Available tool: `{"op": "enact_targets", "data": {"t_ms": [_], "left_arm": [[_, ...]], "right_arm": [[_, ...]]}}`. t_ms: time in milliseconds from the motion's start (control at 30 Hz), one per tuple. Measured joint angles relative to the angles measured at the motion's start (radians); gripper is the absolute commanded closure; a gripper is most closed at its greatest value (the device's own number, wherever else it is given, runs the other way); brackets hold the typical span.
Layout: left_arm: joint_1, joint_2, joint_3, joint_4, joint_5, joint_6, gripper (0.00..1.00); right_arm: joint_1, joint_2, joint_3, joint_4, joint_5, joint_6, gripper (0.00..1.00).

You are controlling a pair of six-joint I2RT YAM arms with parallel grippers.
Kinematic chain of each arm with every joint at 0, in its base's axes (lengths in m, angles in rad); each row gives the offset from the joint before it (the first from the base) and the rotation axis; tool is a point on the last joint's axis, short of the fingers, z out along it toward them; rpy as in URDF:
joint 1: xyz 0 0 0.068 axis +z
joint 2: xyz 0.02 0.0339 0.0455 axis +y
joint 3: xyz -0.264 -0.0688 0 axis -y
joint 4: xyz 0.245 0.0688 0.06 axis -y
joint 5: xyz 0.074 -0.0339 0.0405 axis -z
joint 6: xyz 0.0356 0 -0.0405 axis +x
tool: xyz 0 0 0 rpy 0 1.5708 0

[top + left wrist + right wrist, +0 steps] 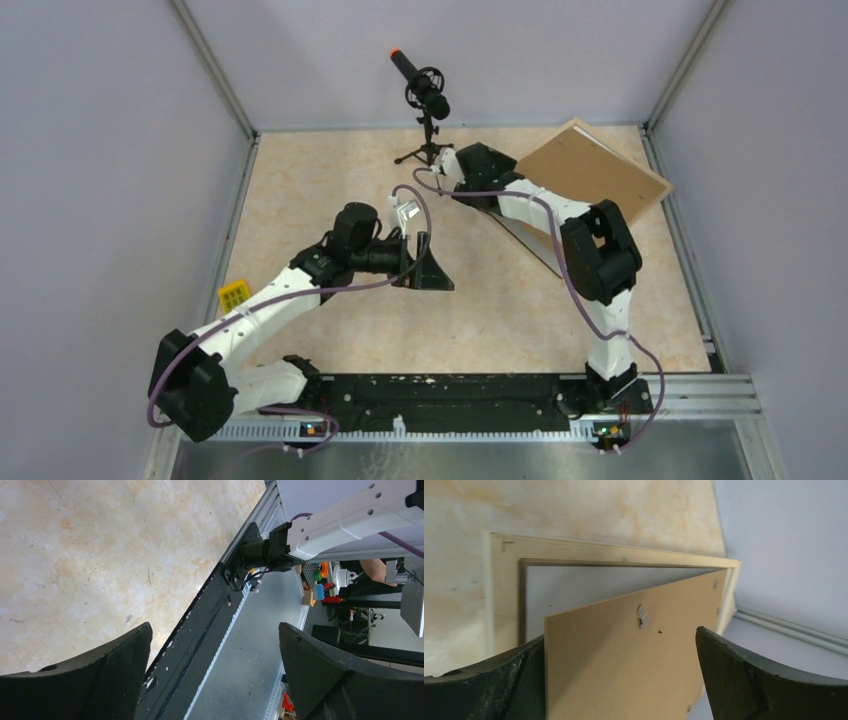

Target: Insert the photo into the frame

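Note:
The frame (pixel 614 552) lies flat on the table with its pale wood border up. In the top view only its edge (pixel 530 245) shows under the right arm. A flat white sheet (pixel 584 587) fills its opening, looking like the photo's plain back; no picture side shows. The brown backing board (pixel 624 680) (pixel 595 170) leans tilted over the frame, one end raised. My right gripper (pixel 620 635) is open, and the board's near end stands between its wide-apart fingers. Mid-table my left gripper (pixel 425 262) (pixel 215 627) hangs open and empty, away from the frame.
A microphone on a small tripod (pixel 425 100) stands at the back centre. A small yellow block (pixel 234 295) lies near the left wall. Walls close in the table on three sides. The black base rail (pixel 200 630) (pixel 450 390) runs along the near edge.

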Motion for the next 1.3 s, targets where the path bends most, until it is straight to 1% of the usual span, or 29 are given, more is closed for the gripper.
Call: {"op": "enact_targets", "data": {"t_ms": [233,333,467,633,700,767,867,933,1000,1067,1100,1167,1233,1300], "left_arm": [[0.003,-0.032,-0.008,-0.020,-0.025,-0.004,0.02],[0.003,-0.034,-0.010,-0.034,-0.035,-0.007,0.01],[0.003,-0.034,-0.013,-0.048,-0.047,-0.015,0.02],[0.003,-0.035,-0.013,-0.058,-0.063,-0.026,0.02],[0.003,-0.034,-0.013,-0.057,-0.063,-0.031,0.01],[0.003,-0.031,-0.013,-0.056,-0.063,-0.040,0.02],[0.003,-0.019,-0.016,-0.048,-0.064,-0.048,0.02],[0.002,-0.005,-0.019,-0.045,-0.069,-0.048,0.02],[-0.003,0.021,-0.019,-0.040,-0.082,-0.042,0.02],[-0.014,0.061,-0.013,-0.040,-0.103,-0.027,0.02],[-0.022,0.087,-0.005,-0.042,-0.120,-0.019,0.02],[-0.032,0.130,0.013,-0.047,-0.151,-0.008,0.02],[-0.040,0.151,0.025,-0.047,-0.185,-0.003,0.02],[-0.045,0.153,0.030,-0.042,-0.213,-0.003,0.02]], "right_arm": [[-0.025,-0.038,0.014,-0.168,-0.207,0.171,0.01],[-0.029,-0.046,0.040,-0.215,-0.255,0.239,0.01],[-0.029,-0.070,0.071,-0.222,-0.274,0.359,0.01],[-0.030,-0.146,0.071,-0.228,-0.248,0.581,0.01],[-0.032,-0.189,0.055,-0.235,-0.261,0.698,0.05],[-0.050,-0.260,-0.008,-0.229,-0.300,0.816,0.08],[-0.134,-0.412,-0.201,-0.209,-0.422,1.002,0.14],[-0.241,-0.506,-0.336,-0.203,-0.504,1.102,0.14],[-0.346,-0.576,-0.443,-0.202,-0.539,1.166,0.13],[-0.444,-0.622,-0.510,-0.214,-0.541,1.189,0.12],[-0.479,-0.631,-0.522,-0.224,-0.547,1.191,0.12],[-0.507,-0.622,-0.516,-0.217,-0.591,1.178,0.15],[-0.507,-0.575,-0.482,-0.168,-0.698,1.180,0.25],[-0.502,-0.500,-0.452,-0.054,-0.809,1.223,0.36]]}}
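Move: The brown backing board, tilted with its left end still up near my open right fingers, has its middle about 13 cm to my right hand's right, 5 cm back and 9 cm below. The frame's left corner is some 10 cm to the right hand's left, 5 cm back and 9 cm below; the black tripod stands roughly 21 cm left and 8 cm ahead. From my left hand the board's middle is about 25 cm ahead, 33 cm right and 17 cm down. With the board already released, I draw my right hand back a little and down about 2 cm, lift it some 7 cm, then sweep it back and right over the board as it sinks, and bring it partway back forward and left. The wrist rolls about 90 degrees, left side rising, while the fingers narrow a little. My empty left hand dips about 5 cm, easing forward, fingers open. ##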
